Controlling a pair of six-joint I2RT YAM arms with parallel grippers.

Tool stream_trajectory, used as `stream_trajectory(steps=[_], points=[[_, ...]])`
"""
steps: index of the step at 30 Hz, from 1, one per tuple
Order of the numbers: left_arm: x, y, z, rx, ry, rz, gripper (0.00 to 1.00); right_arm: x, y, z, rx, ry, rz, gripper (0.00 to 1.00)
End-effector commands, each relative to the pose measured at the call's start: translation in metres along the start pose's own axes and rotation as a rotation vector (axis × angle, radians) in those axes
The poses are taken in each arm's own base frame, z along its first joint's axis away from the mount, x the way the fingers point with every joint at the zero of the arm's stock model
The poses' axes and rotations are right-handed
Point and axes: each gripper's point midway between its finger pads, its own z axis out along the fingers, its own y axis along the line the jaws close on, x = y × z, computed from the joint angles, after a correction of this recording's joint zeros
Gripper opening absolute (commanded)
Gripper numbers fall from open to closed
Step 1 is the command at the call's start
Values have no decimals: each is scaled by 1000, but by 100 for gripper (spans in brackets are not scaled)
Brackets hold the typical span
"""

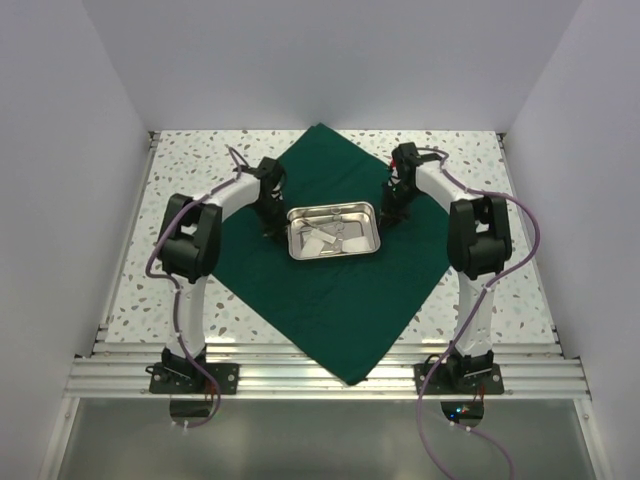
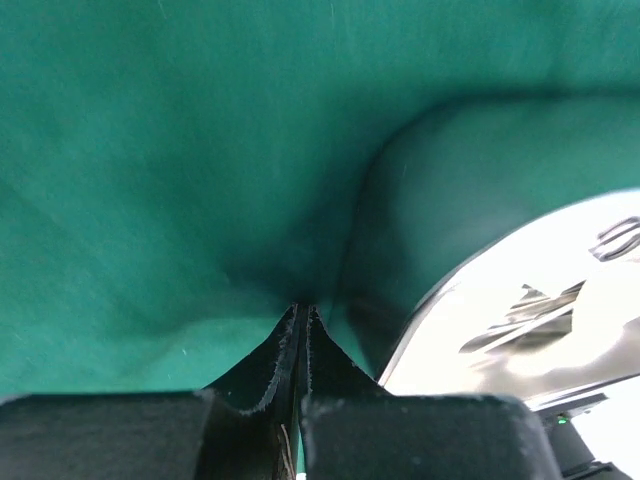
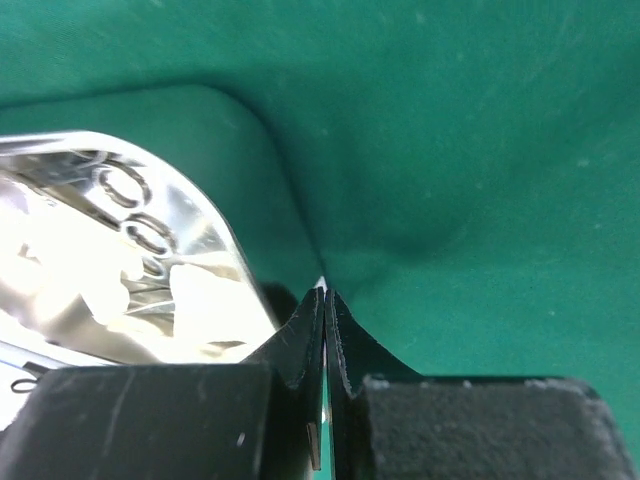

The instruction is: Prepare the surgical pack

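Note:
The surgical pack's dark green drape (image 1: 330, 310) lies spread as a diamond on the table. On its middle stands a steel tray (image 1: 372, 248) with instruments and white pads inside. My left gripper (image 1: 270, 232) is down on the drape (image 2: 180, 150) just left of the tray (image 2: 520, 310). Its jaws are shut and the cloth puckers at the tips (image 2: 301, 308). My right gripper (image 1: 388, 222) is down just right of the tray (image 3: 110, 250). It is shut too, with the drape (image 3: 470, 150) creased at its tips (image 3: 323, 290).
The speckled tabletop (image 1: 180, 160) shows around the drape. White walls close in the left, right and back. An aluminium rail (image 1: 320, 375) runs along the near edge, and the drape's near corner hangs over it.

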Motion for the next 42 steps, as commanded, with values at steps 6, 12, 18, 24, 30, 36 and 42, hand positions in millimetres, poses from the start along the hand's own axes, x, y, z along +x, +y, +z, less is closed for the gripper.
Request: stream_trajectory(steps=[6, 12, 18, 24, 30, 36, 42], points=[[3, -19, -5, 37, -108, 57, 0, 26, 10, -11, -41, 69, 29, 0], [12, -22, -2, 62, -86, 92, 0, 30, 15, -20, -63, 61, 48, 0], [15, -38, -18, 83, -88, 140, 0, 35, 30, -25, -133, 61, 72, 0], [32, -45, -20, 65, -74, 201, 0, 41, 37, -32, -144, 57, 71, 0], [50, -49, -22, 81, -58, 218, 0, 56, 30, -31, -130, 80, 75, 0], [63, -44, -21, 80, -48, 222, 0, 69, 18, -24, -105, 99, 76, 0], [67, -42, -18, 73, -44, 228, 0, 62, 16, -20, -90, 88, 67, 0]])
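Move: The loaded tray lies between the shut grippers: its middle is about 13 cm to the left hand's right and 2 cm ahead, at roughly tip height. From the right hand it is some 13 cm left, 2 cm back and slightly lower. Inside, one white pad lies about 8 cm right and 2 cm back of the left hand; another lies 8 cm left and 5 cm back of the right hand, with the scissors' rings roughly 12 cm left and 2 cm ahead of it. Closed fingertips stay against the outsides of the tray's two short ends as both hands draw back towards the base, the right about 7 cm with a small dip, rise and dip, the left 6 cm, mostly after a pause and drifting slightly right. The left wrist turns about 10 degrees clockwise; the right fingertips swing a little back. ##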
